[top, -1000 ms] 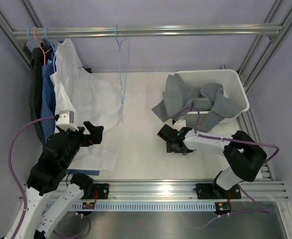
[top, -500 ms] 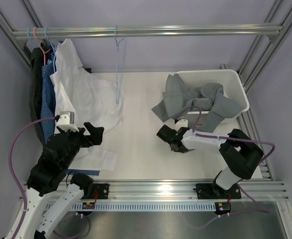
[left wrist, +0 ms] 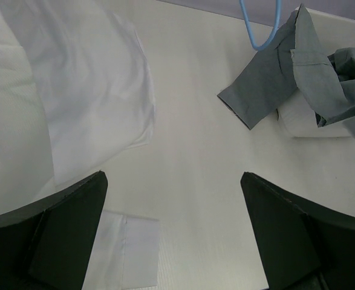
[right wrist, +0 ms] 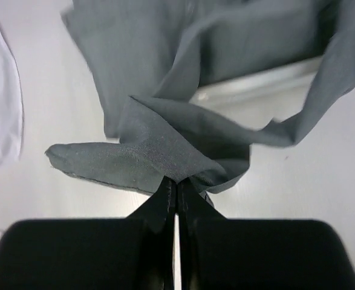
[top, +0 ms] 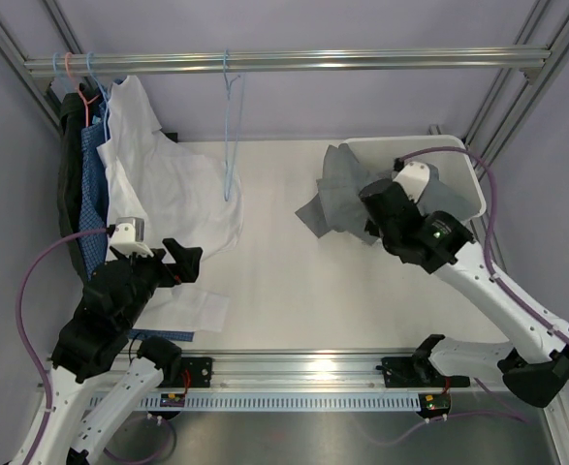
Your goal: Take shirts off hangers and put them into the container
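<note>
The grey shirt point(top: 334, 194) lies half in the white container point(top: 461, 155), with one part trailing over its left rim onto the table. My right gripper point(top: 371, 218) hangs over that rim. In the right wrist view it point(right wrist: 177, 181) is shut on a bunched fold of the grey shirt point(right wrist: 159, 151), lifted above the table. My left gripper point(top: 174, 258) stands open and empty near the hem of the white shirt point(top: 163, 184), and its fingers point(left wrist: 62, 229) frame bare table. An empty light blue hanger point(top: 230, 136) hangs mid-rail.
The white, blue checked point(top: 92, 194) and dark point(top: 69, 184) shirts hang at the left end of the aluminium rail point(top: 362, 60), beside a pinkish-orange hanger point(top: 70, 70). A white sleeve point(top: 192, 308) lies on the table by my left arm. Frame posts line both sides.
My right gripper has shut on a fold of the grey shirt and risen from the table towards the container. The empty hanger has swung slightly. The left arm has not moved.
</note>
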Robot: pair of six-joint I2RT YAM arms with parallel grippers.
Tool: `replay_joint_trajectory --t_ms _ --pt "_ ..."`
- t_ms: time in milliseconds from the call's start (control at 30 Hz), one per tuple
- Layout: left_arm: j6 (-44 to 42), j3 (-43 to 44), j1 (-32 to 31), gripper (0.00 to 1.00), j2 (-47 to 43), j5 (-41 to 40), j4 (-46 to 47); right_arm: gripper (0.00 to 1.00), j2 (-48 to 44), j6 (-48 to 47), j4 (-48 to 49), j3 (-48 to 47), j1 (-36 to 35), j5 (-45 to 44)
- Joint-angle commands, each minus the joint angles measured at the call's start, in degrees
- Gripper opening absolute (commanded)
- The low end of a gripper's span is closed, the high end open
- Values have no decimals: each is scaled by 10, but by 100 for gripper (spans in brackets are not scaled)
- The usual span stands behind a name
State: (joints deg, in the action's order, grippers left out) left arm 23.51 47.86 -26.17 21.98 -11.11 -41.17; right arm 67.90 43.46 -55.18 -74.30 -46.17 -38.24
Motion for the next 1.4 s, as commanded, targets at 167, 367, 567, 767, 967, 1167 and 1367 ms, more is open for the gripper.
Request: replay_joint_trajectory --t_ms 167,367,567,767,967,1167,1367 --pt "-10 26 2 99 0 2 -9 0 26 -237 162 -78 201 -5" --pt "-6 32 2 99 -10 -7 -24 0 138 -242 260 -102 321 105" --pt "5 28 1 99 -17 -6 -34 0 281 -239 229 -157 362 163" --pt "15 19 2 99 -17 4 -37 22 331 -255 148 -228 365 211" --pt "13 18 2 99 -16 0 -30 64 275 -333 106 -275 313 232" --pt "9 20 2 99 -4 4 -21 82 254 -417 85 -270 191 208" --pt "8 21 2 99 3 7 -16 92 299 -429 73 -253 103 112"
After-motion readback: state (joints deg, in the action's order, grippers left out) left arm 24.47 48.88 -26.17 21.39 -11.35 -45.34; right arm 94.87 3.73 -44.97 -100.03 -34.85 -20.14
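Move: The right hand already holds a pinched bunch of the grey shirt. The container's middle is about 16 cm ahead of it, 9 cm to its right and 20 cm below. The part of the shirt draped over the container's left wall is some 14 cm ahead, 5 cm left and 13 cm down; the sleeve end on the table lies about 11 cm ahead, 11 cm left and 25 cm below. From the idle left hand, the container is roughly 24 cm ahead, 47 cm right and 22 cm below. Forward and to the right in one quick arc, the right hand carries the pinched cloth over the container, some 21 cm out, first rising and then dipping about 14 cm. At the low point its fingers open and let go of the shirt; the open hand then lifts and swings back left some 17 cm, turning counter-clockwise, to above the draped part. ##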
